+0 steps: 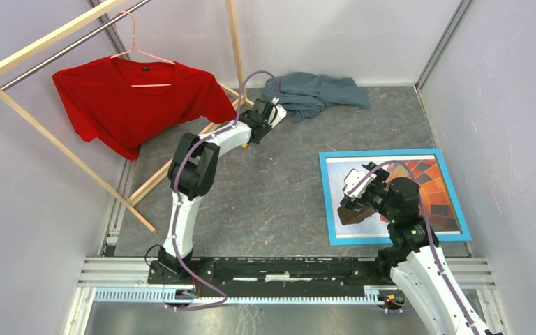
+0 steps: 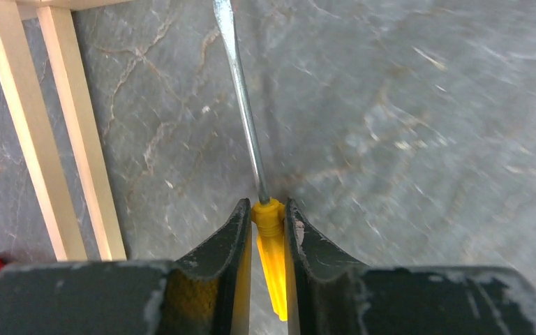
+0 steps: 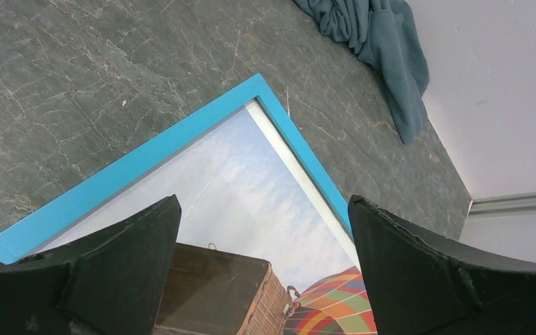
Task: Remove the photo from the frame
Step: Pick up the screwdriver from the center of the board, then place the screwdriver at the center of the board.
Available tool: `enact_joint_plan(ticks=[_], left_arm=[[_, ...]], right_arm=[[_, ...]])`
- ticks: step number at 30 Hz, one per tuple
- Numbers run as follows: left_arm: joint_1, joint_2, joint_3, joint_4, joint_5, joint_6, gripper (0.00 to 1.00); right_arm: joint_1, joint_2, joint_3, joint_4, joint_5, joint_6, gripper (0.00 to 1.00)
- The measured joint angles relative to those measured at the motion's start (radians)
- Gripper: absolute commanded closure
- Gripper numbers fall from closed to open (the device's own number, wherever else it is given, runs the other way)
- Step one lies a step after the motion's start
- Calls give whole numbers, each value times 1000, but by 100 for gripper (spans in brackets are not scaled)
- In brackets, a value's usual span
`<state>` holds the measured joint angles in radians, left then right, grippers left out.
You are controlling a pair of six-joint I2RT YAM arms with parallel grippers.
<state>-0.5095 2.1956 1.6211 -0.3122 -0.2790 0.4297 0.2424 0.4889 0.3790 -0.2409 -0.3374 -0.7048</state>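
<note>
The frame (image 1: pixel 326 202) lies flat, front up, on the grey floor at the right, its light-blue border round the photo (image 1: pixel 436 188) of a colourful balloon. My right gripper (image 1: pixel 350 195) hovers over the photo's left part, open and empty. In the right wrist view the fingers (image 3: pixel 132 251) stand wide apart above the photo (image 3: pixel 251 181), with the brown basket and sky between them and the frame (image 3: pixel 146 164) corner beyond. My left gripper (image 1: pixel 273 112) is far back, left of the frame. It (image 2: pixel 268 209) is shut on a screwdriver's yellow handle (image 2: pixel 272 244), the steel shaft (image 2: pixel 241 91) pointing away.
A red T-shirt (image 1: pixel 129 98) hangs on a pink hanger from the wooden clothes rack (image 1: pixel 56 146) at the back left; its legs (image 2: pixel 84 139) run beside my left gripper. A grey-blue cloth (image 1: pixel 317 94) lies crumpled by the back wall. Pale walls close in on the left, back and right.
</note>
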Motion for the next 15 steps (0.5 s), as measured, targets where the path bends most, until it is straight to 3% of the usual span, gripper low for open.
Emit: enact_joint_plan(ticks=[4, 10, 15], left_arm=[[33, 87, 107, -14, -27, 31, 85], [85, 111, 137, -22, -42, 66, 79], [98, 130, 154, -11, -75, 101, 62]], right_arm=[[-1, 3, -1, 0, 2, 0, 2], [-2, 3, -1, 1, 3, 0, 2], [-2, 3, -1, 1, 5, -1, 2]])
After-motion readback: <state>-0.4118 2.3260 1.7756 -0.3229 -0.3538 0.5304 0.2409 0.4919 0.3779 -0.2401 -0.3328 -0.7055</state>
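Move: Beside the wooden rack, the clear floor spot to which the held screwdriver is being brought lies about 5 cm ahead of the left hand, 5 cm to its left and 4 cm below. The rack foot's near end is some 10 cm ahead and 4 cm right of this hand; the grey cloth's middle is roughly 20 cm ahead and 19 cm right. From the right hand, the spot lies about 30 cm ahead, 30 cm left and 14 cm below. Carrying the screwdriver low over the floor, still pinched by its yellow handle, the left hand goes forward first, then mostly left, about 5 cm each way, in towards the rack's long bottom rail. The hand slows near the end, its left side rolling up by some 5 to 10 degrees, while the fingers keep their hold. ##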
